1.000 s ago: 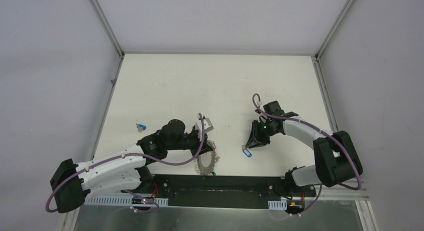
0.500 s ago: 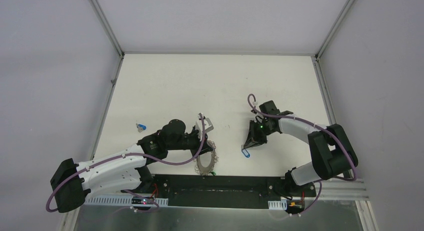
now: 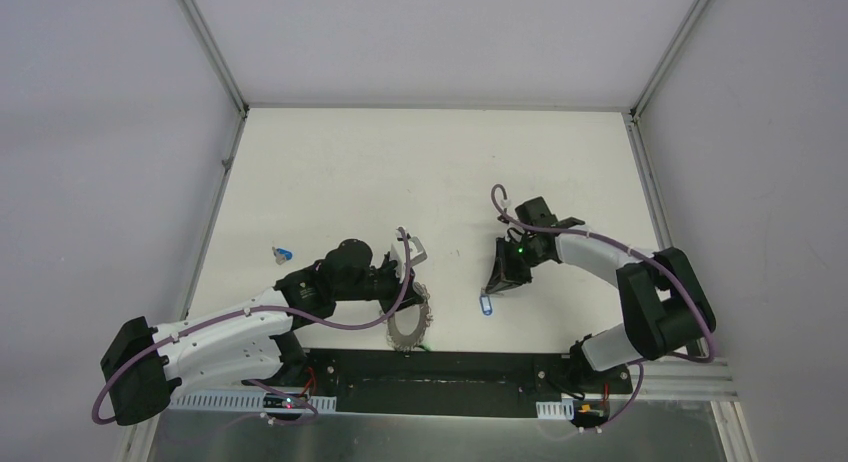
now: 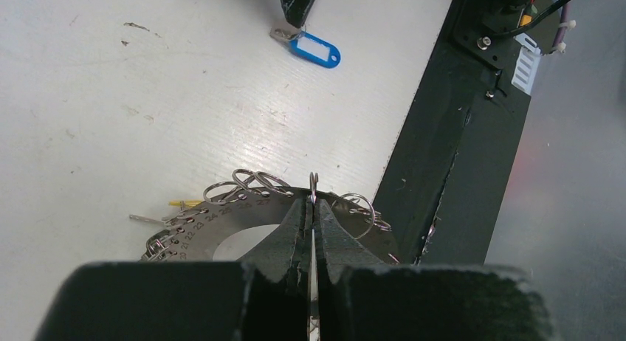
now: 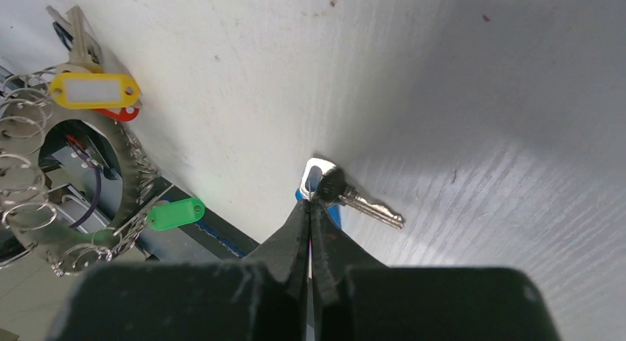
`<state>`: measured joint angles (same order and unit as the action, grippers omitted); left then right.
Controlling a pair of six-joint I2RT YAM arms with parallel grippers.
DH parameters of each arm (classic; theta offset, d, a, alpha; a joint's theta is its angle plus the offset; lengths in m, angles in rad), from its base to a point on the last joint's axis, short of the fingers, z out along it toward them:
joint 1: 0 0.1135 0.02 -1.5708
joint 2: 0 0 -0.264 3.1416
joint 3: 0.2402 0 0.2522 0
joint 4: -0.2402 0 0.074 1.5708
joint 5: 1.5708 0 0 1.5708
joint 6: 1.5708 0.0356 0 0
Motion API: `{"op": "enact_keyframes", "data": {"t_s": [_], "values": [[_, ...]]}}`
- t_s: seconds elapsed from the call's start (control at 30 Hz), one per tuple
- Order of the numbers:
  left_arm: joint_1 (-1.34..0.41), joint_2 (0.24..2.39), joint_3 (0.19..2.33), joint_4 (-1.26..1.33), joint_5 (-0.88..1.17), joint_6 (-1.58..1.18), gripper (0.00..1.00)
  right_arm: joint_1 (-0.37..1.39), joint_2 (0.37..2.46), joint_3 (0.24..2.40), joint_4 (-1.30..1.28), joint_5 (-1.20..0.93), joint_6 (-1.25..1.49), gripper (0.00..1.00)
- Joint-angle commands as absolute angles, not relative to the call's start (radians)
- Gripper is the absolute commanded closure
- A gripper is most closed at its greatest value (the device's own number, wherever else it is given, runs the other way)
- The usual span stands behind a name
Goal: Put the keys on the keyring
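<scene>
The keyring (image 4: 221, 219), a grey numbered metal disc edged with small wire loops, stands tilted on edge near the table's front (image 3: 408, 327). My left gripper (image 4: 313, 201) is shut on one wire loop at its rim. Yellow (image 5: 94, 90), red (image 5: 118, 114) and green (image 5: 176, 213) tags hang from the ring. A key with a black head (image 5: 334, 184) and a blue tag (image 4: 316, 49) lies on the white table. My right gripper (image 5: 311, 202) is shut on the metal ring of that key, and its fingers hide most of the blue tag in the right wrist view.
Another small key with a blue tag (image 3: 283, 253) lies at the left side of the table. The black base rail (image 3: 440, 367) runs along the front edge, just in front of the keyring. White walls enclose the table on three sides.
My right gripper has closed onto the blue-tagged key's ring and shifted slightly left, dragging the tag with it. The left arm and the keyring have not moved.
</scene>
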<state>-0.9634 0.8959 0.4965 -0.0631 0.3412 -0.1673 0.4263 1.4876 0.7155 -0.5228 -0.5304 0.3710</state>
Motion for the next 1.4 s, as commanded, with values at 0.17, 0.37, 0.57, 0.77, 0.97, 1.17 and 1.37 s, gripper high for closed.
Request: {"op": "enact_keyframes", "data": {"t_s": [0.17, 0.37, 0.57, 0.77, 0.97, 1.17, 1.37], "values": [[-0.977, 0.863, 0.542, -0.044, 0.324, -0.174, 1.00, 0.431, 1.319, 0.857, -0.620, -0.501, 0.320, 1.00], [-0.977, 0.850, 0.551, -0.044, 0.315, -0.172, 1.00, 0.431, 1.236, 0.953, -0.688, -0.387, 0.292, 1.00], [-0.976, 0.834, 0.553, -0.038, 0.307, -0.172, 1.00, 0.427, 1.157, 1.000, -0.696, -0.293, 0.228, 1.00], [-0.977, 0.816, 0.540, -0.016, 0.301, -0.172, 1.00, 0.420, 1.078, 0.980, -0.665, -0.276, 0.226, 1.00], [-0.977, 0.783, 0.501, 0.083, 0.322, -0.180, 1.00, 0.416, 1.060, 0.987, -0.700, -0.448, 0.189, 1.00], [-0.977, 0.770, 0.487, 0.098, 0.347, -0.177, 1.00, 0.416, 1.062, 0.975, -0.708, -0.596, 0.158, 1.00], [-0.978, 0.784, 0.487, 0.089, 0.399, -0.152, 1.00, 0.436, 1.072, 0.963, -0.722, -0.697, 0.114, 1.00]]}}
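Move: Roughly 16 cm to the right hand's left, 10 cm back and 5 cm higher, the middle of the keyring hangs from the left fingers; its green tag is about 13 cm left, 12 cm back and 2 cm up. Between the right tips is the blue-tagged key already, its middle some 2 cm back, straight in line sideways and 1 cm below them. That key lies from the left hand about 14 cm right, 3 cm ahead and 12 cm below. Lifting the pinched blue-tagged key off the table, the right hand climbs about 16 cm, first swinging some 6 cm forward, then coming back about 4 cm and slightly left, nearer the keyring. Its fingers tip forward and up by about 30 degrees and stay shut. The left hand keeps its pinch on one of the small wire loops and raises the keyring about 4 cm. ##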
